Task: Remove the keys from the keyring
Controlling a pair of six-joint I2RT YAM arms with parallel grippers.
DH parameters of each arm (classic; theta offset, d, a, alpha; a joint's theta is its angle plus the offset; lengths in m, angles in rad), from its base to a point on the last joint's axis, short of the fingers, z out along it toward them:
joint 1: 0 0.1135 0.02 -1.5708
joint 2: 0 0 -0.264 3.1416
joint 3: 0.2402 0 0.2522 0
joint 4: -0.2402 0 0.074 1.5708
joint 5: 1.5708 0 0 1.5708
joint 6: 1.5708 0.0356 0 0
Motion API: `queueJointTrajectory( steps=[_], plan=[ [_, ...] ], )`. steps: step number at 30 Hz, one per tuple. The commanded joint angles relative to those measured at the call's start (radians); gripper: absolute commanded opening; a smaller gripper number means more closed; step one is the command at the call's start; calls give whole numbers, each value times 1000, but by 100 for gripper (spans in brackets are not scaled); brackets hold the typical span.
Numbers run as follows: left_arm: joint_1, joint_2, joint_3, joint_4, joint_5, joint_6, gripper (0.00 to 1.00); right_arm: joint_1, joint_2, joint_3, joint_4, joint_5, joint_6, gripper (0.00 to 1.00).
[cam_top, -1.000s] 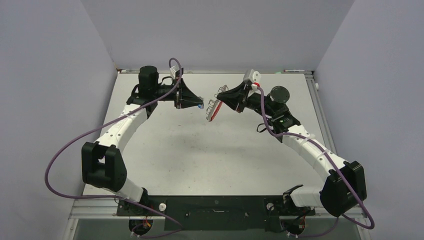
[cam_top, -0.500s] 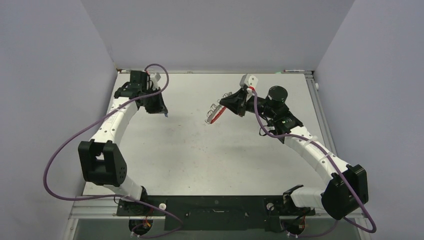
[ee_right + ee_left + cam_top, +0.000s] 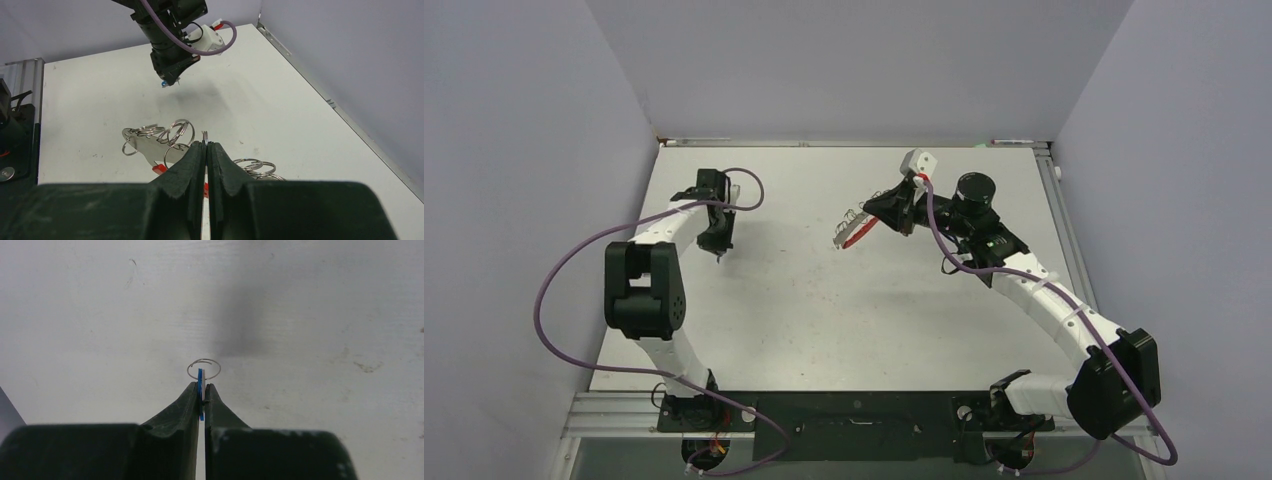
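Observation:
My left gripper point(image 3: 718, 250) points down over the left part of the table. It is shut on the blue-headed key point(image 3: 200, 380), held edge-on, with a small wire ring point(image 3: 204, 369) hanging from its tip. It also shows in the right wrist view point(image 3: 167, 79). My right gripper point(image 3: 870, 221) is held above the table's back middle. It is shut point(image 3: 205, 144) on one wire loop of the keyring point(image 3: 855, 235). The red band point(image 3: 159, 169) hangs below with several silver loops point(image 3: 180, 131) and a flat silver key point(image 3: 150, 146).
The white table point(image 3: 844, 320) is walled by purple panels at the left, back and right. A metal rail point(image 3: 1064, 230) runs along its right edge. The left arm's purple cable point(image 3: 574, 260) loops out over the left edge.
My left gripper has swung away from the keyring to the left and turned downward, carrying the blue key with its small ring. The right gripper and keyring have barely moved.

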Motion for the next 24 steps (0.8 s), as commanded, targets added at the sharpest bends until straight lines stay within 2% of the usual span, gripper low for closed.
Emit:
queueJointTrajectory(
  steps=[1,4,6,12,17,21,24],
  plan=[
    [24,69,10,112,-70,77,0,15,12,54,33,18,11,5],
    [31,105,8,114,-63,89,2,21,19,55,31,22,19,5],
    [36,114,11,103,-49,89,14,24,25,59,29,24,24,5],
    [44,42,51,35,82,103,65,26,50,72,12,51,80,5],
    [43,-129,62,40,227,199,99,26,70,82,4,71,146,5],
    [42,-298,27,137,361,284,96,28,89,105,-13,106,194,5],
    [-4,-430,-24,217,431,376,96,30,111,140,-60,135,221,5]
  ],
)
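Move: The left hand already holds the blue-tagged key, with its ring, pointing down. The bare table spot it is taken to lies about 5 cm below that hand, 2 cm to its left and about level fore and aft. The keyring with the red handle is some 32 cm to this hand's right, 9 cm back and 22 cm up. From the right hand, still gripping the keyring, that spot is about 37 cm left, 8 cm ahead and 30 cm down. The left hand lowers the blue-tagged key about 4 cm, drifting 2 cm to its left, and its fingers spread wide near the lowest point to let go on the table, before it climbs away fast, about 14 cm, easing right and slightly forward as the fingers tilt forward and the wrist turns clockwise. Meanwhile the right hand keeps its pinch at the keyring and eases some 3 cm down, forward and a little left, tipping slightly. ##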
